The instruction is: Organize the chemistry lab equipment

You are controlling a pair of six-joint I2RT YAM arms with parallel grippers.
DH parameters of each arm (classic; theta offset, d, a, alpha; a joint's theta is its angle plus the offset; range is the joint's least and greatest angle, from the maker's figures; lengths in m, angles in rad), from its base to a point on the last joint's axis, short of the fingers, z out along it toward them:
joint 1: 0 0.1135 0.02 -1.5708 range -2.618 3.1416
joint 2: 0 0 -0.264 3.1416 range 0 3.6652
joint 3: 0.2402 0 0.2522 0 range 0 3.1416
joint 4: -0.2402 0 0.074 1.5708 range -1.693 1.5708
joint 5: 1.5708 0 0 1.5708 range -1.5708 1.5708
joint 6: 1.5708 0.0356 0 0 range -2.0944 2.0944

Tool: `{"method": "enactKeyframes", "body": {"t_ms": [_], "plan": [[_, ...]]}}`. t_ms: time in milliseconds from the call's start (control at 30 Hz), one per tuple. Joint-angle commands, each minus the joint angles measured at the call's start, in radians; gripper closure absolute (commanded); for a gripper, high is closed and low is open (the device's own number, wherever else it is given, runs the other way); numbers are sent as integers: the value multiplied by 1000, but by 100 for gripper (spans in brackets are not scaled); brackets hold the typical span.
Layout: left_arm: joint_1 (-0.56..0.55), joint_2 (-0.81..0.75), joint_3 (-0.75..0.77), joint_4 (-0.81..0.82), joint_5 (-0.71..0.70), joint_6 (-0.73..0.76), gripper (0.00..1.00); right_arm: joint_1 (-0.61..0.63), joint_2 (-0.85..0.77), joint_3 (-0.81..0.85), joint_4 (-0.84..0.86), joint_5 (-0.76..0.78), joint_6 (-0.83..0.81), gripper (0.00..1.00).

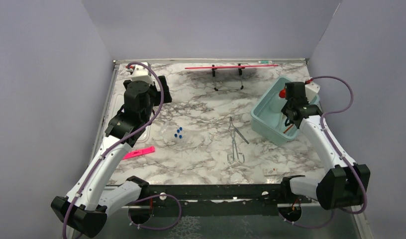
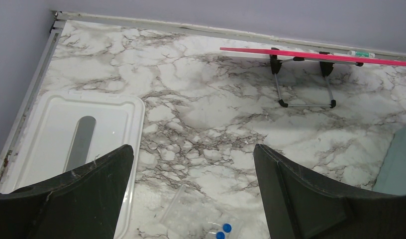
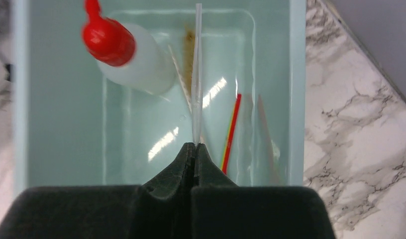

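Observation:
My right gripper (image 3: 195,149) is shut on the upper end of a thin clear rod (image 3: 197,74), which points down over the teal bin (image 3: 66,99). In the bin lie a clear squeeze bottle with a red nozzle (image 3: 136,62), a tan brush (image 3: 189,50) and a thin red and green tool (image 3: 231,129). Metal forceps (image 1: 235,142) lie on the marble table's middle. Blue-capped clear tubes (image 1: 178,133) rest in a clear bag left of them. My left gripper (image 2: 193,194) hangs open above the table, just beyond the tubes (image 2: 223,229), with nothing between its fingers.
A white tray (image 2: 51,129) lies flat under my left finger at the table's left edge. A flat pink strip (image 1: 139,152) lies near the left arm. A long red rod on a black stand (image 1: 231,66) stands by the back wall. Walls close three sides.

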Motion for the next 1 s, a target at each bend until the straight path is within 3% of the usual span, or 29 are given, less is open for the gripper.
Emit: {"method": "enactKeyframes", "body": {"t_ms": [0, 167, 433, 633, 767, 967], "plan": [[-6, -21, 14, 12, 5, -4, 6, -42, 45, -74, 37, -82, 34, 99], [-6, -20, 17, 12, 3, -3, 6, -63, 100, -114, 45, -102, 78, 96], [-6, -16, 19, 12, -5, 0, 6, -63, 16, -123, 68, -98, 32, 68], [-6, -7, 26, 20, 9, -6, 6, -64, -25, -34, 11, -129, -36, 65], [-6, -14, 26, 20, 7, -4, 6, -63, -72, 2, 53, -244, -132, 64], [-6, -14, 23, 21, 2, -7, 6, -62, -123, 67, 87, -545, -238, 62]]}}
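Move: My right hand is over the bin with the clear rod already pinched in it. The bin's middle is about 3 cm ahead, 1 cm left and 13 cm below. Inside it, the red-capped bottle stands roughly 8 cm ahead and 3 cm left, the brush lies some 6 cm straight ahead, and the red stick about 2 cm back and 2 cm right. From my left hand, the bin is about 54 cm right, 3 cm ahead and 25 cm below. I sink my right hand about 8 cm down into the bin, easing back a little and tipping the fingers some 10 degrees further down. There I open them to about a third and let go of the clear rod, then rise about 10 cm. Near the end I start swinging left, turning counter-clockwise, with the fingers still parted. ##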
